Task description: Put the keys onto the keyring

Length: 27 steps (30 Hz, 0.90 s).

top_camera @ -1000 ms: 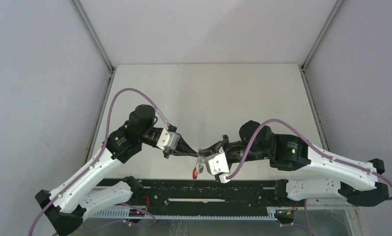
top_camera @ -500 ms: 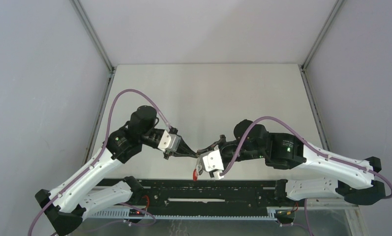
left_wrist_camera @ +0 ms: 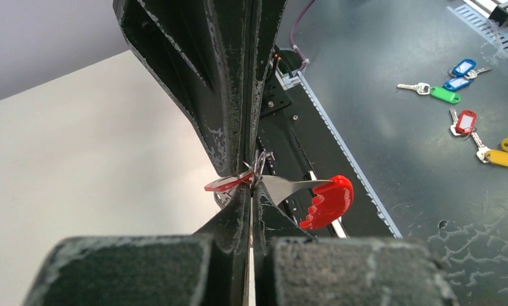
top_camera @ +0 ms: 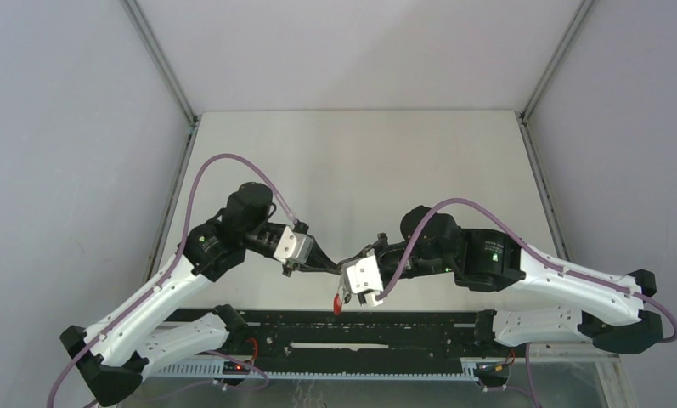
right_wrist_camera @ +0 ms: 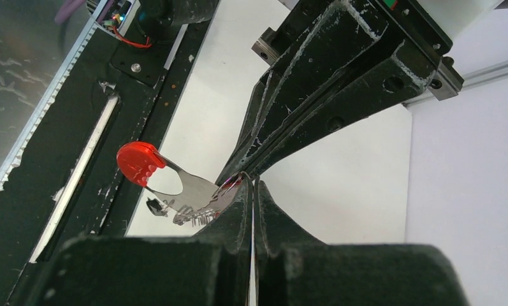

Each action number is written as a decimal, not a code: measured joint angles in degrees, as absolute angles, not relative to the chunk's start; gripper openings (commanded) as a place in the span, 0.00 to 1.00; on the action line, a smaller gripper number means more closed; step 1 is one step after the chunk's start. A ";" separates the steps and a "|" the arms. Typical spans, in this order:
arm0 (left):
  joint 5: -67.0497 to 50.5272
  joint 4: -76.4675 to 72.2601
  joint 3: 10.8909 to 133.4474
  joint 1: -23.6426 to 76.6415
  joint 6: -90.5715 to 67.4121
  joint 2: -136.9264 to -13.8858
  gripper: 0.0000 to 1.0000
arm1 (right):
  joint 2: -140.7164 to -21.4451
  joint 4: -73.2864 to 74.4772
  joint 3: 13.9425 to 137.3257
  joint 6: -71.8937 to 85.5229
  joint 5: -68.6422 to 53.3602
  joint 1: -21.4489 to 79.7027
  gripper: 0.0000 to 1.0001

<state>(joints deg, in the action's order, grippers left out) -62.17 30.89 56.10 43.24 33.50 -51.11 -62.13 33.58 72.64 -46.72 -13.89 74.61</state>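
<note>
My left gripper point(top_camera: 335, 269) and right gripper point(top_camera: 349, 259) meet tip to tip above the table's near edge, both shut. The keyring point(left_wrist_camera: 327, 199), a silver-grey blade ending in a red arc, sticks out from the left gripper's point(left_wrist_camera: 251, 191) tips, and its row of small loops point(right_wrist_camera: 194, 217) hangs below. A key's red tag point(left_wrist_camera: 225, 183) shows edge-on at the same spot, pinched at the right gripper's point(right_wrist_camera: 252, 183) tips. A thin wire ring point(left_wrist_camera: 259, 167) sits between both tips. A small black key head point(right_wrist_camera: 154, 205) dangles under the keyring. From above, the red arc point(top_camera: 339, 302) and part of the blade show.
The black base rail point(top_camera: 360, 327) runs along the near edge right under the grippers. Beyond it, on the dark floor point(left_wrist_camera: 417, 166), lie several spare keys with coloured tags point(left_wrist_camera: 466, 121). The white table point(top_camera: 360, 170) stretches away behind the arms, with grey walls on each side.
The right arm has shifted left and its wrist has rolled, staying tip to tip with the left gripper. The hanging red arc moved slightly left and nearer. The left arm barely moved.
</note>
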 measured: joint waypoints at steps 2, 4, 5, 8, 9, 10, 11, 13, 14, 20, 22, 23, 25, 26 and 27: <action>-62.28 31.00 56.42 43.33 33.52 -51.11 0.00 | -62.13 33.54 72.88 -46.28 -14.11 74.61 0.07; -62.50 30.87 56.53 43.42 33.45 -51.05 0.00 | -62.08 33.50 73.06 -45.89 -14.31 74.61 0.13; -62.63 30.50 56.53 43.48 33.23 -51.00 0.00 | -62.17 33.58 73.32 -45.69 -14.33 74.59 0.16; -63.13 27.83 56.53 43.72 31.27 -50.83 0.00 | -63.11 33.98 75.26 -44.69 -14.55 74.19 0.20; -63.24 26.85 56.53 43.77 30.61 -50.74 0.00 | -63.53 34.15 76.07 -44.27 -14.66 73.93 0.21; -63.20 25.96 56.53 43.77 29.65 -50.59 0.00 | -63.81 34.50 76.69 -43.86 -14.74 73.76 0.21; -63.22 24.99 56.53 43.77 28.51 -50.46 0.00 | -64.01 34.83 77.36 -43.40 -14.94 73.52 0.21; -63.26 23.16 56.53 43.77 27.00 -50.30 0.00 | -64.34 35.75 78.83 -42.35 -15.77 72.75 0.22; -63.26 22.13 56.53 43.77 26.30 -50.19 0.00 | -64.53 36.23 79.48 -41.91 -16.19 72.38 0.21; -62.96 15.31 56.21 43.77 22.35 -49.25 0.00 | -66.61 40.49 85.45 -39.27 -20.49 69.49 0.24; -62.78 12.56 55.75 43.77 21.15 -48.64 0.00 | -67.37 41.85 87.61 -38.54 -21.96 68.77 0.26; -62.76 11.27 55.46 43.77 20.51 -48.31 0.00 | -67.75 42.46 88.55 -38.22 -22.52 68.49 0.27; -62.78 9.39 55.05 43.88 19.49 -47.97 0.00 | -68.34 43.42 89.89 -37.67 -23.62 67.92 0.27; -62.81 8.84 55.05 43.88 19.31 -47.92 0.00 | -68.69 43.99 90.63 -37.28 -24.32 67.51 0.28; -62.96 8.10 55.05 43.88 18.96 -47.92 0.00 | -68.95 44.40 91.24 -36.93 -24.93 67.13 0.28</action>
<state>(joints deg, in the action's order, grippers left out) -62.96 8.10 55.05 43.88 18.96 -47.92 -68.95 44.40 91.24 -36.93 -24.93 67.13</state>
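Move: The keyring, a toothed silver plate with a red handle, hangs from the left hand's closed fingers, its middle roughly 4 cm back and 2 cm below the left fingertips. From the right fingers, shut on the small ring at the left tips, it lies about 4 cm back, level sideways and 2 cm lower. The red key tag is some 2 cm ahead of both hands at tip height; the black key tag hangs about 4 cm back, 2 cm right and 3 cm below the left hand, 1 cm right of the right hand. The keyring stays pinched in the left fingers and is carried nearly straight up about 6 cm, with the left fingertips tilting upward by some 15 degrees. The right hand rises alongside, tip to tip with the left, rolling slightly as its fingers open to about a quarter and let go of the small ring, one fingertip staying close against it. ##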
